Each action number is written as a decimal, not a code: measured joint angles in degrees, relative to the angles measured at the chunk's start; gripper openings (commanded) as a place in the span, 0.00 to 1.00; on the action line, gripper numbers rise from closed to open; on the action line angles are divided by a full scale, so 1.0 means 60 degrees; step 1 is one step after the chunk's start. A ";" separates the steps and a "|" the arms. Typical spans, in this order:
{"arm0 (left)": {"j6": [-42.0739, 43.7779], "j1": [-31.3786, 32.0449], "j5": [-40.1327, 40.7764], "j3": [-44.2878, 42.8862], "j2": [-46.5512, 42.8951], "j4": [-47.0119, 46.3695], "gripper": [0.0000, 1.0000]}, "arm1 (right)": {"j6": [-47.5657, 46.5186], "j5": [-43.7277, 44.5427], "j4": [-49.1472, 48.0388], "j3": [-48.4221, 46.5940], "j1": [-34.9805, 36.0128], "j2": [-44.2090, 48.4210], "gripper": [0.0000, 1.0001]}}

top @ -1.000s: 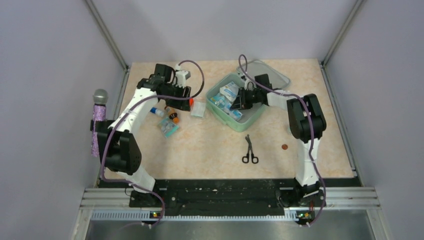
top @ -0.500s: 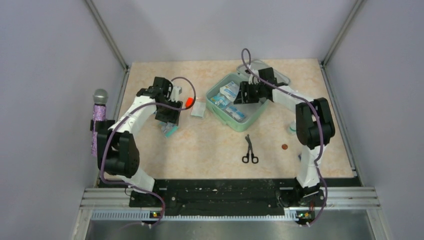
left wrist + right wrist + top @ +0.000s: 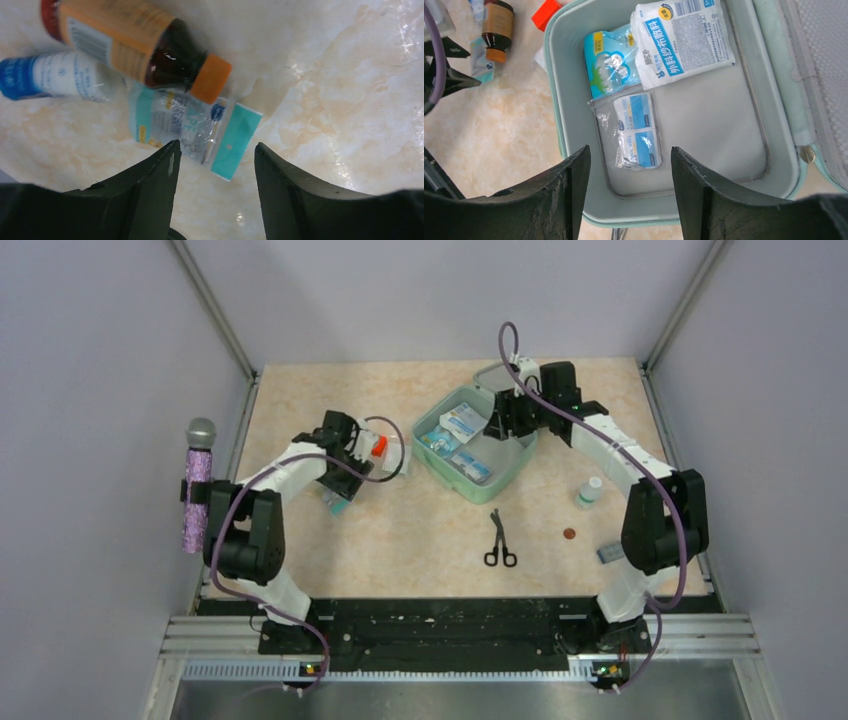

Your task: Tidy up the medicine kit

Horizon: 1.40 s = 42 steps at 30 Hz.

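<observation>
The medicine kit (image 3: pixel 505 468) lies open mid-table, a mint-green box with its lid (image 3: pixel 530 375) folded back. On its floor (image 3: pixel 719 130) lie a white gauze pack (image 3: pixel 681 37), a blue cotton bag (image 3: pixel 611 62) and a bag of alcohol wipes (image 3: pixel 636 132). My right gripper (image 3: pixel 497 425) (image 3: pixel 630 155) hovers open over the kit's back corner, holding nothing. My left gripper (image 3: pixel 340 485) (image 3: pixel 215 152) stands open just above the table, right in front of a teal packet (image 3: pixel 195 127). A brown bottle with an orange cap (image 3: pixel 150 45) and a white tube with a blue cap (image 3: pixel 50 75) lie beyond the packet.
An orange-red piece (image 3: pixel 378 446) and a white packet (image 3: pixel 396 457) lie between left gripper and kit. Black scissors (image 3: pixel 499 540) and a coin (image 3: pixel 568 533) lie near the kit. A small white bottle (image 3: pixel 590 490) and a blue packet (image 3: pixel 608 554) sit at the right.
My right gripper has opened and drawn back from inside the kit to its back corner. My left gripper has come nearer and lower, over the teal packet.
</observation>
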<state>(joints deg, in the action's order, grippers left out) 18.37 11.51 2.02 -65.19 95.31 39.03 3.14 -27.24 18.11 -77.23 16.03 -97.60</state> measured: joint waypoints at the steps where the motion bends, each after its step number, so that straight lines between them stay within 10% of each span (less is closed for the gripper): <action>1: 0.0189 0.0127 0.0058 0.0186 0.0000 -0.0266 0.61 | -0.0036 0.0033 0.0036 0.0000 -0.0022 0.0011 0.60; 8: 0.1147 0.1078 0.1071 0.1446 0.0000 -0.1672 0.55 | -0.0229 0.0280 0.0251 0.0015 -0.0215 0.0011 0.61; 16: 0.1942 0.1421 0.3060 0.2397 -0.0091 -0.3493 0.00 | -0.0284 0.0393 0.0280 0.0015 -0.0288 0.0011 0.60; 20: 0.2040 0.1395 0.2943 0.2353 -0.0419 -0.3136 0.00 | -0.0404 0.0382 0.0280 0.0015 -0.0317 0.0011 0.59; 28: 0.1960 0.1388 -0.0685 -0.0193 -0.2612 -0.0291 0.00 | -0.1694 -0.1180 0.0208 0.0066 -0.0328 0.0138 0.56; 42: 0.2455 0.1395 -0.6929 -0.2259 -0.1953 -0.1086 0.00 | -0.4448 -0.5009 -0.2149 0.0229 0.0831 0.0484 0.56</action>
<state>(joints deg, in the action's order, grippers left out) 33.10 19.88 -39.55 -78.74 83.59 32.51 -23.55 -57.30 5.21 -75.85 21.02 -94.70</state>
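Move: For my left hand, open above the table, the clear tape bag lies roughly 1 cm ahead, 2 cm to its left and 4 cm below. The brown bottle lies about 6 cm beyond the bag, and the blue-white tube 7 cm beyond and 5 cm farther left. The red box stands 12 cm ahead and 7 cm right of my left hand. From my right hand, the bag is some 33 cm left, 7 cm back and 15 cm down. I dip my tilting left hand about 3 cm and shut its fingers on the tape bag, then lift it some 22 cm while carrying it about 18 cm right towards the kit, wrist turning clockwise. My right hand drifts slightly right, then swings left, up and somewhat back towards the bag, turning counter-clockwise, fingers staying open. ##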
